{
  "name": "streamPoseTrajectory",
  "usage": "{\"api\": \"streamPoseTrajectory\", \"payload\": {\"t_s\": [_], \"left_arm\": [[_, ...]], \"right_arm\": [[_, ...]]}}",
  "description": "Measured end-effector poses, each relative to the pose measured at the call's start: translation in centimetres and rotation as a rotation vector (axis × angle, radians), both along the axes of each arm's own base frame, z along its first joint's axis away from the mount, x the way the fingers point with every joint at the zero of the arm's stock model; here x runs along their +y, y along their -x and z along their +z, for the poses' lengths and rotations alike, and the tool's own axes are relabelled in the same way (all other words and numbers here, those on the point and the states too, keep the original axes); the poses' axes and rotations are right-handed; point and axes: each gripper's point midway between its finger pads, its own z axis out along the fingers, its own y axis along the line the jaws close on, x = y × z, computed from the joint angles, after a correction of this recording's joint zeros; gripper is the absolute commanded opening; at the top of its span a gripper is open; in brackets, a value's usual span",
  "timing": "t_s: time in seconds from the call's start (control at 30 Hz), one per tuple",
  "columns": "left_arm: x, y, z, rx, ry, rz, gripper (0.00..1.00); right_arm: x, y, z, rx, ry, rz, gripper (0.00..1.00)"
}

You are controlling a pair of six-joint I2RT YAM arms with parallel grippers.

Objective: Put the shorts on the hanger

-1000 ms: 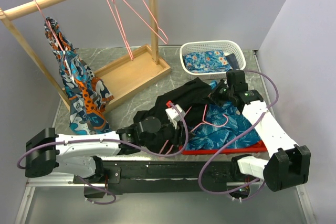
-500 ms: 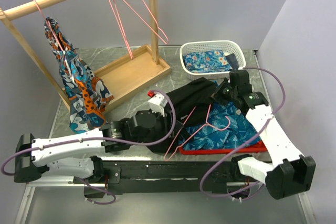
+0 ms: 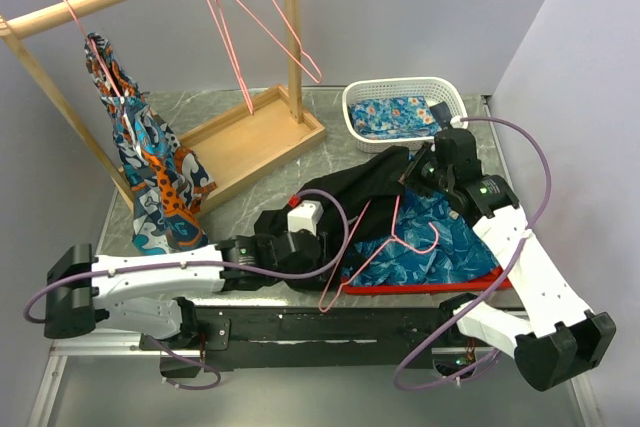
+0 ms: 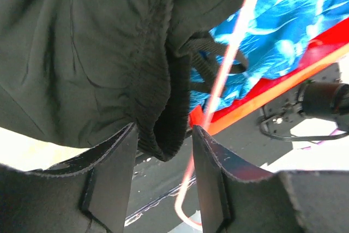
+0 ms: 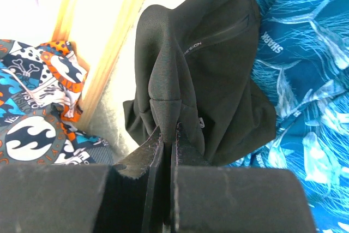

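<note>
The black shorts [image 3: 360, 182] lie crumpled from the table onto the red tray. My right gripper [image 3: 415, 172] is shut on a pinched fold at their far right end; the right wrist view shows this fold [image 5: 166, 85] rising out of the closed right gripper [image 5: 168, 132]. The pink wire hanger [image 3: 385, 237] lies across the shorts and the blue cloth. In the left wrist view my left gripper [image 4: 163, 135] stands open around the shorts' ribbed waistband [image 4: 163, 96]. The band rests against one finger, and the hanger wire [image 4: 229, 64] runs just inside the other.
A blue patterned cloth [image 3: 440, 247] fills the red tray [image 3: 420, 285]. A white basket [image 3: 400, 107] of cloth stands at the back right. The wooden rack [image 3: 250, 142] on the left carries pink hangers [image 3: 240, 37] and an orange-and-blue garment [image 3: 150, 167].
My left gripper has opened wider and has come back to the shorts' near edge. The right gripper has lifted its end of the shorts higher. The hanger has slid nearer.
</note>
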Motion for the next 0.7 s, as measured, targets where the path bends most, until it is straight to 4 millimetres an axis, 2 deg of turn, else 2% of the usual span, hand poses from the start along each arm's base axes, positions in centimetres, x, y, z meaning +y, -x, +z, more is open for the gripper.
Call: {"api": "streamPoseTrajectory", "payload": {"t_s": [0.17,0.23,0.27,0.33,0.37,0.47,0.57,0.7], "left_arm": [[0.1,-0.1,-2.5,0.020,-0.075,0.027,0.46],[0.4,-0.6,-3.1,0.013,-0.098,0.060,0.31],[0.5,-0.8,-3.3,0.006,-0.102,0.073,0.16],[0.4,-1.3,-3.1,-0.008,-0.093,0.096,0.03],[0.4,-1.4,-3.0,-0.015,-0.088,0.102,0.01],[0.3,-1.6,-2.9,-0.022,-0.082,0.112,0.01],[0.6,-1.3,-2.4,-0.027,-0.060,0.109,0.01],[1.1,-1.1,-0.4,-0.040,0.016,0.111,0.01]], "right_arm": [[0.1,0.1,1.1,-0.015,0.012,0.002,0.00],[0.1,0.1,1.6,-0.022,0.013,0.001,0.00],[0.0,0.1,1.8,-0.026,0.014,-0.002,0.00],[-0.1,0.1,2.0,-0.030,0.019,-0.008,0.00],[-0.2,0.1,2.0,-0.028,0.025,-0.016,0.00],[-0.9,0.0,2.3,-0.023,0.050,-0.049,0.00],[-1.3,-0.9,3.9,-0.032,0.070,-0.081,0.00],[-1.3,-2.3,5.8,-0.036,0.080,-0.102,0.00]]}}
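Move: The free lower edge of the black shorts' waistband lies between my open left fingers and about 4 cm below them, a couple of centimetres ahead. The pink hanger's middle is some 12 cm to my left hand's right, level with it fore and aft and slightly lower; the red basket is about 27 cm right, 2 ahead and 12 below. From my right hand, still gripping the shorts' far corner, the hanger lies about 15 cm back, 7 left and 10 lower. I sink my left hand about 3 cm, easing slightly forward, onto the waistband edge and shut its half-open fingers on the black fabric, then lift back up nearly as far. My right hand keeps its grip on the far corner and rises about 6 cm, at first slowly, then faster while also pushing a couple of centimetres forward, away from my left hand. ##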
